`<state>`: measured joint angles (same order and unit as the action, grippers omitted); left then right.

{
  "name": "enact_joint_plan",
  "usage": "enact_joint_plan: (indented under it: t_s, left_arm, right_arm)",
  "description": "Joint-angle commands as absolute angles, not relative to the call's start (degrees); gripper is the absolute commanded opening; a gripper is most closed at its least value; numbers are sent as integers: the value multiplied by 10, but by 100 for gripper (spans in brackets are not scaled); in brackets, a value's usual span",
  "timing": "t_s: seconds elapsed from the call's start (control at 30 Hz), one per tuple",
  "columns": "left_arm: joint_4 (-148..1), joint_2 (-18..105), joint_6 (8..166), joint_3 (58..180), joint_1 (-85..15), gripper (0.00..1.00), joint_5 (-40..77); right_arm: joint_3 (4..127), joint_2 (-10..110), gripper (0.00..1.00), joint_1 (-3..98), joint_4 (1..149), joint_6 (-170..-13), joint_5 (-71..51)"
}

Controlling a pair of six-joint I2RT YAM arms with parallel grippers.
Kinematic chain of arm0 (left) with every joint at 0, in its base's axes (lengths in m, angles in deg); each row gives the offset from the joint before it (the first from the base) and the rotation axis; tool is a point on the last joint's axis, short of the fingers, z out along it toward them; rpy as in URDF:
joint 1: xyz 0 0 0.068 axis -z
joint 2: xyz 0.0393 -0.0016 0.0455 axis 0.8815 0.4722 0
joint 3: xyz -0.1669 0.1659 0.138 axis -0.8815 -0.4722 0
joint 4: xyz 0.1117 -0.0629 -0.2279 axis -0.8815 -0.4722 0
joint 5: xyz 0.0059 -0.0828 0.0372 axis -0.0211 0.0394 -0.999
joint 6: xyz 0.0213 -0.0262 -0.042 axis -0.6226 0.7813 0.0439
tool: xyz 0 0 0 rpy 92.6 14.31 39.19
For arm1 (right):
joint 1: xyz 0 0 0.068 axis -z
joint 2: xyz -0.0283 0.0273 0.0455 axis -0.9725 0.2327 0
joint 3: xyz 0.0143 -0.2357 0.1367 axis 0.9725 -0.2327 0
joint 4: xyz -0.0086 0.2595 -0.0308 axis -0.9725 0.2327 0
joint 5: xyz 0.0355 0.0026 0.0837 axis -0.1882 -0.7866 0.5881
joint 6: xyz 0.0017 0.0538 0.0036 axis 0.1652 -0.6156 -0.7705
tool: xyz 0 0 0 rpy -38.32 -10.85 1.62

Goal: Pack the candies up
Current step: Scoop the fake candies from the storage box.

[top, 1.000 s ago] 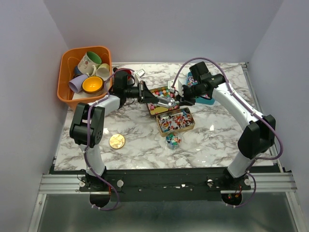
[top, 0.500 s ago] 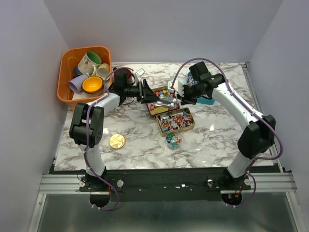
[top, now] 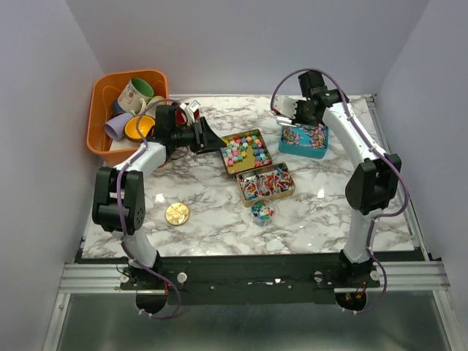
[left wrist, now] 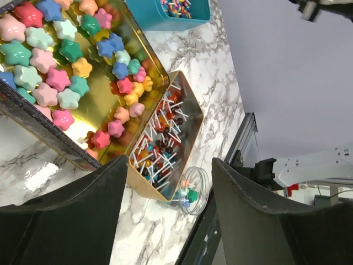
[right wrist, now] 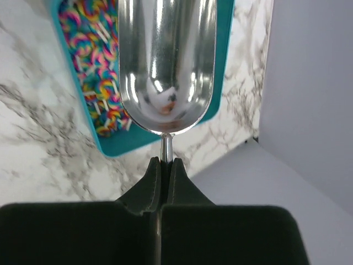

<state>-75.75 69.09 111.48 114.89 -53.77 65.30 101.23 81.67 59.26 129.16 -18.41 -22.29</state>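
Note:
Star-shaped candies in pink, green, blue and yellow fill a gold tin. A second gold tin holds small lollipops. A teal tin holds rainbow lollipops. A small clear jar with a few candies lies near the front; it also shows in the left wrist view. My left gripper is open and empty, just left of the star tin. My right gripper is shut on the handle of a metal scoop, held above the teal tin. The scoop looks empty.
An orange basket with several mugs stands at the back left. A flat gold lid lies at the front left. The table's right edge and rail lie beyond the teal tin.
My right gripper has carried the scoop from over the star tin back and right, above the teal tin. My left gripper has drawn back left, away from the star tin.

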Motion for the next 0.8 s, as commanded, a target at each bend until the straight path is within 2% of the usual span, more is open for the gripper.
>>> enact_joint_plan:
  t_s: [0.0, 0.43, 0.77]
  left_arm:
    - [-731, 638, 1092, 1107, -536, 71, 647]
    - [-692, 590, 1087, 1033, -555, 70, 649]
    - [-677, 590, 1099, 1021, -574, 70, 655]
  right_arm:
    - [1013, 841, 1, 590, 1260, -78, -393]
    - [934, 829, 1, 612, 1176, 194, -458]
    - [948, 868, 1, 622, 1186, 229, -473]
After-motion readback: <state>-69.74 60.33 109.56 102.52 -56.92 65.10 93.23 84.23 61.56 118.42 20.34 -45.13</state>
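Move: The right hand, already gripping the scoop's handle, is above the teal tray of candies; the tray's middle lies about 5 cm ahead, 4 cm to its left and some 13 cm below. From that hand the star-candy tin is roughly 26 cm left and 4 cm back, the lollipop box about 20 cm left and 17 cm back, both some 13 cm down. From the empty left hand the teal tray is about 31 cm right, 14 cm ahead and 12 cm below. Keeping its grip on the scoop, the right hand sweeps about 8 cm to the right and 4 cm forward at nearly level height, towards the far right of the teal tray, while the wrist rolls some 40 degrees so that its left side drops and turns a little counter-clockwise, swinging the bowl's end down towards the candies. The left hand, empty and still open, draws back about 3 cm and then drifts a little left, away from the star-candy tin. ##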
